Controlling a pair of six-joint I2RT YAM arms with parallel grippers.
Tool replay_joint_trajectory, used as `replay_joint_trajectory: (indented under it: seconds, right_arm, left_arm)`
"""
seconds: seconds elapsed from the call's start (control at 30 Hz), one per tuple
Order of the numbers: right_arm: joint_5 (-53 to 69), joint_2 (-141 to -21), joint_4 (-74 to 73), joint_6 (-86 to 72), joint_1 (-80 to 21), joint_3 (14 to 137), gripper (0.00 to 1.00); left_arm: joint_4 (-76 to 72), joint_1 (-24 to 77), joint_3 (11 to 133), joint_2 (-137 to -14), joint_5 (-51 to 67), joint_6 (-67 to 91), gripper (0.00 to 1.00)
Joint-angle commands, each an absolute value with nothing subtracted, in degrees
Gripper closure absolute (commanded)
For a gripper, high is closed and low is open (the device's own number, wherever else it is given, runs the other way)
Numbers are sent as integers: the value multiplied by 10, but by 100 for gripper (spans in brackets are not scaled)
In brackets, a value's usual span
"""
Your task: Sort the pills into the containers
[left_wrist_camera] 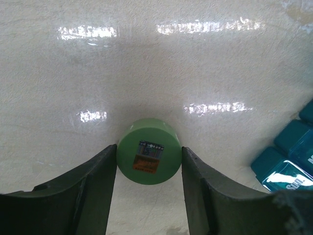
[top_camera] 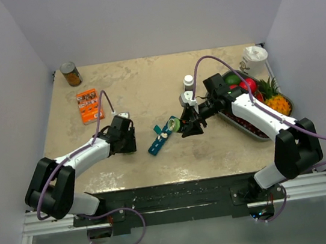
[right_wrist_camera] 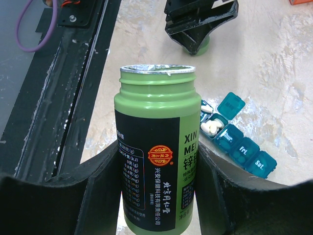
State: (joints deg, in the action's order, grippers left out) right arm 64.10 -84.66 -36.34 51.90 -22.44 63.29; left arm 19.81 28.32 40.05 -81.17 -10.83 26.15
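My right gripper (right_wrist_camera: 156,164) is shut on a green pill bottle (right_wrist_camera: 155,147), which has no cap and a foil-rimmed mouth. In the top view this bottle (top_camera: 174,124) lies tilted over the upper end of the teal containers strip (top_camera: 159,139), held by the right gripper (top_camera: 189,124). One lid of the containers (right_wrist_camera: 239,147) stands open, and white pills (right_wrist_camera: 211,127) lie in one compartment. My left gripper (left_wrist_camera: 149,149) has both fingers against a green cap (left_wrist_camera: 148,157) that rests on the table. From above, the left gripper (top_camera: 124,141) is to the left of the strip.
A white bottle (top_camera: 188,82) stands behind the right gripper. Along the right side lies a grey fruit tray (top_camera: 242,124), with a white tub (top_camera: 255,57) behind it. An orange box (top_camera: 89,105) and a brown can (top_camera: 71,74) are at the back left.
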Motion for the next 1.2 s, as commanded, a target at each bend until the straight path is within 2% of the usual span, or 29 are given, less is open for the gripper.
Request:
replay_joint_trajectory:
  seconds: [0.0, 0.17, 0.4, 1.17]
  right_arm:
    - [661, -826, -357, 523, -221, 636, 98]
    - [660, -827, -357, 522, -221, 636, 98]
    - [662, -825, -357, 523, -219, 636, 98]
    - [664, -824, -366, 533, -216, 639, 98]
  left_arm:
    - [191, 287, 425, -786, -78, 261, 73]
    - [186, 287, 432, -749, 14, 265, 76]
    - [178, 298, 456, -737, 74, 282, 79]
    - [250, 394, 574, -881, -27, 259, 83]
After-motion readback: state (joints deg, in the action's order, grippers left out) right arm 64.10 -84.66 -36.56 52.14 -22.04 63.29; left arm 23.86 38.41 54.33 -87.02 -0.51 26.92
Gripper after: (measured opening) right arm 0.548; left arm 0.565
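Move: The green bottle, held in the air by the right hand with its open mouth turned left, lies about 23 cm right of the left hand, roughly level fore and aft, and some 14 cm higher. The teal pill organizer is about 16 cm right and 3 cm ahead, at table height. The white pill bottle stands some 31 cm right and 27 cm ahead. For the right hand, the green bottle is already between its fingers. Left hand lifts the pinched green lid 7 cm while swinging 10 cm right towards the green bottle, then sinks slightly. ##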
